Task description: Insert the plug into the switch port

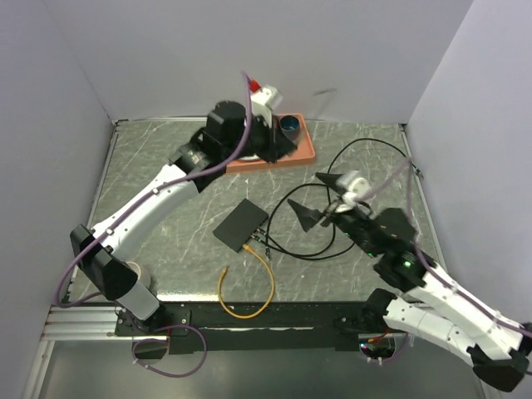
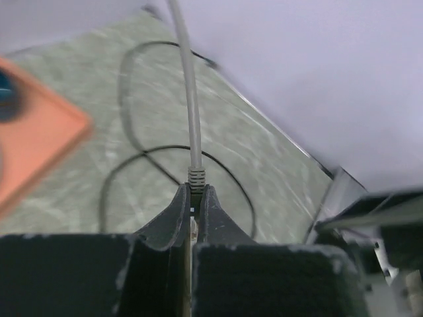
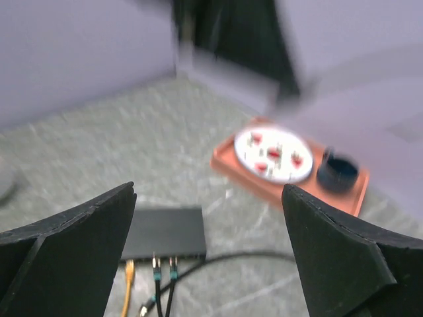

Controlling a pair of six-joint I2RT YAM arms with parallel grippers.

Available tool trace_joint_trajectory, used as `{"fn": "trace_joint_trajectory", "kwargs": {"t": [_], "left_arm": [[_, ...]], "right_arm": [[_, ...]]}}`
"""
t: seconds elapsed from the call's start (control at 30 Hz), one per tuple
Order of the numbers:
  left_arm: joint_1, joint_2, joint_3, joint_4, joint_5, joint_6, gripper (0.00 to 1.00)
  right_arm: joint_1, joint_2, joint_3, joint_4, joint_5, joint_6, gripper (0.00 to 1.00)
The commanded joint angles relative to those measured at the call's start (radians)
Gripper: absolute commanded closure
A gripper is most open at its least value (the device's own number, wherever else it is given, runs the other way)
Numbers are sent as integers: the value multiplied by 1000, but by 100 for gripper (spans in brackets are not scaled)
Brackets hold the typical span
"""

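Observation:
My left gripper (image 2: 195, 190) is shut on the plug (image 2: 196, 177). Only the plug's ribbed grey boot shows above the fingertips, and its grey cable (image 2: 190, 92) runs up out of view. From above, the left gripper (image 1: 278, 143) hangs over the orange tray at the back, well away from the switch (image 1: 241, 223). This flat black box lies mid-table with its port edge (image 1: 259, 241) turned to the near right. The right wrist view shows that edge (image 3: 165, 255) holding a yellow cable (image 3: 127, 290) and two black ones (image 3: 158, 281). My right gripper (image 3: 208, 193) stands wide open and empty, right of the switch (image 1: 320, 199).
The orange tray (image 1: 306, 155) at the back holds a dark cup (image 1: 289, 126) and a white plate (image 3: 273, 155). A black cable loops (image 1: 366, 145) over the right half of the table. The yellow cable curls (image 1: 245, 293) near the front edge. Walls close in on three sides.

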Motion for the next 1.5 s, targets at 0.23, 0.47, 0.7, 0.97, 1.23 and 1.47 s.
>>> {"fn": "trace_joint_trajectory", "kwargs": {"t": [0.23,0.47,0.7,0.97,1.23,1.47], "left_arm": [[54,-19,-451,129,487,-10,99],[60,11,-634,152,716,32,99],[80,-50,-615,13,753,121,99],[106,-86,-595,-70,842,173,99],[108,-106,-579,-96,896,196,99],[108,-124,-562,-115,877,196,99]], "right_arm": [[3,-113,78,-164,-218,-61,1],[0,-3,49,-201,-241,-138,1],[0,69,57,-267,-318,-213,1],[0,82,44,-282,-448,-245,1],[-2,186,92,-344,-565,-274,1],[0,264,120,-379,-583,-266,8]]}}
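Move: My left hand, up near 40 cm, already holds the grey cable by its plug end. From my right hand, open and empty, that plug is about 10 cm ahead, 3 cm left and 4 cm higher, so my right gripper is the reverse of that from my left hand. The switch lies 4 cm back, 14 cm left and 38 cm below my left hand. From my right hand it is 7 cm ahead, 16 cm left and 34 cm below, with the yellow plug level ahead, 15 cm left. Keeping the grey cable pinched, I sweep my left hand down about 25 cm and back some 15 cm, then raise it a few centimetres, tipping its fingers down and turning clockwise. My right hand lifts briefly, then sinks past its starting height, drifting back and left and turning some 30 degrees counter-clockwise with its left side dropping, to set its open fingers astride the cable just past the boot. ##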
